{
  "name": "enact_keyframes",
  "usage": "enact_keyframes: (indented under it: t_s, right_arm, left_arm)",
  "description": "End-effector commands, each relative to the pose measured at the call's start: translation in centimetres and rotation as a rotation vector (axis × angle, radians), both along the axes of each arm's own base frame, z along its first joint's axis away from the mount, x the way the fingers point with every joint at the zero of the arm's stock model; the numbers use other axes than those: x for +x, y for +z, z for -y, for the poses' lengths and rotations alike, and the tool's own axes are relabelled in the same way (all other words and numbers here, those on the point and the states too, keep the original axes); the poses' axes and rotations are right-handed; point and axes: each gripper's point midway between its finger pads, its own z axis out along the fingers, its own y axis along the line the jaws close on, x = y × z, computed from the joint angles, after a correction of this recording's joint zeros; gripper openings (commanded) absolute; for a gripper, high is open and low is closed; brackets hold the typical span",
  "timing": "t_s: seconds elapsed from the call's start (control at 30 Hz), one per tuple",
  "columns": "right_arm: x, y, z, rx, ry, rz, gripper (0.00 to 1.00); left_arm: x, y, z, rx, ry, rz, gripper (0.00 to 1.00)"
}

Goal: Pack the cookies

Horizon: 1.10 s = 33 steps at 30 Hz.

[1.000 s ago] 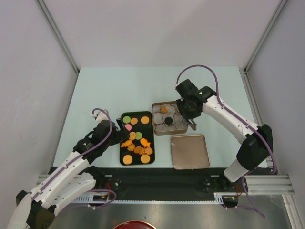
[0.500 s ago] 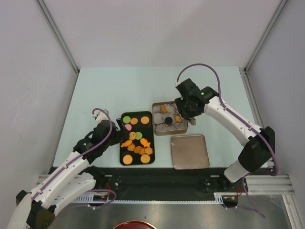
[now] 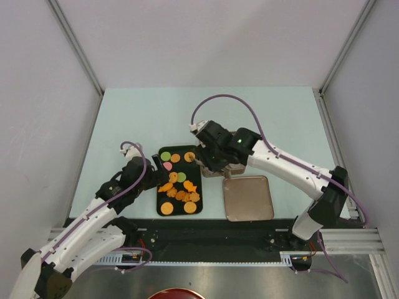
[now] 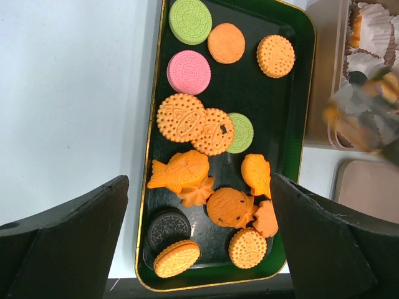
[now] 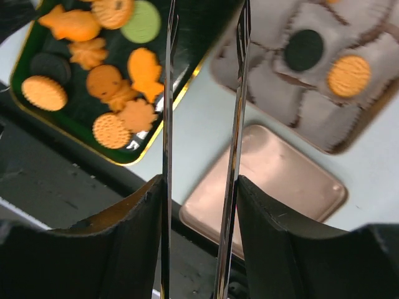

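Several cookies [image 4: 190, 124], mostly orange with some green, pink and dark ones, lie on a dark green tray [image 3: 160, 190] left of centre. A dark cookie [image 5: 304, 50] and an orange one [image 5: 348, 75] sit in paper cups inside the tin [image 5: 349, 134]. My right gripper [image 5: 199, 205] is shut on metal tongs [image 5: 167, 124], whose two blades stand apart with nothing between them, above the gap between tray and tin. It [image 3: 209, 156] covers most of the tin from above. My left gripper [image 4: 199, 249] hangs open over the tray's left edge.
A flat copper-coloured lid [image 3: 248, 197] lies on the table near the front, right of the tray. White crinkled paper cups [image 4: 374, 18] fill the tin. The black front rail [image 3: 206, 227] runs just below tray and lid.
My right arm has swung left with the tongs, from the tin's right side to over the tin and the tray's right edge. The left arm has not moved.
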Motion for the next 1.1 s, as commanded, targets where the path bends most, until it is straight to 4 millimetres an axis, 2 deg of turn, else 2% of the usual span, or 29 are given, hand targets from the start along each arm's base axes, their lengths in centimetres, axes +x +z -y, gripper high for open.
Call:
enact_keyframes:
  t_s: [0.0, 0.2, 0.43, 0.6, 1.07]
  right_arm:
    - [-2.1, -0.4, -3.6, 0.021, 0.075, -0.027, 0.52]
    - [-4.3, -2.0, -5.7, 0.01, 0.149, -0.068, 0.53]
    - [-6.0, -2.9, -6.2, -0.005, 0.186, -0.108, 0.53]
    - [-7.2, -4.3, -6.1, -0.039, 0.206, -0.13, 0.53]
    - [-6.9, -6.9, -5.1, -0.112, 0.19, -0.135, 0.53]
  left_arm:
    - [0.5, 1.9, 0.0, -0.039, 0.028, 0.046, 1.0]
    - [0.3, 2.1, -0.5, -0.034, 0.043, 0.054, 1.0]
    - [0.3, 1.8, -0.4, -0.038, 0.043, 0.048, 1.0]
    - [0.4, 1.7, -0.2, -0.039, 0.038, 0.045, 1.0]
    - [0.3, 1.5, -0.2, -0.041, 0.037, 0.039, 1.0]
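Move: The small orange fish cookie near the tray's right edge lies about 8 cm to the right hand's left, 3 cm back and some 18 cm below. The green cookie sits 3 cm farther out and 3 cm farther left than that fish, the flower cookie 4 cm nearer the base and 2 cm right of it. The cookie box is 8 cm ahead of the right hand and 3 cm to its right. From the left hand the fish is about 7 cm right, 1 cm back. With the fork-ended tongs still in its grip and their arms still apart, the right hand swings away from the cookie box, back about 7 cm and left some 5 cm, while it sinks nearly 7 cm towards the fish cookie at the tray's right side. The drop comes in two stages with a level stretch between, the leftward travel ends by turning slightly back right, and the wrist turns some 10 degrees counter-clockwise as the tongs' tines come down astride that cookie; whether they touch it can't be seen. ##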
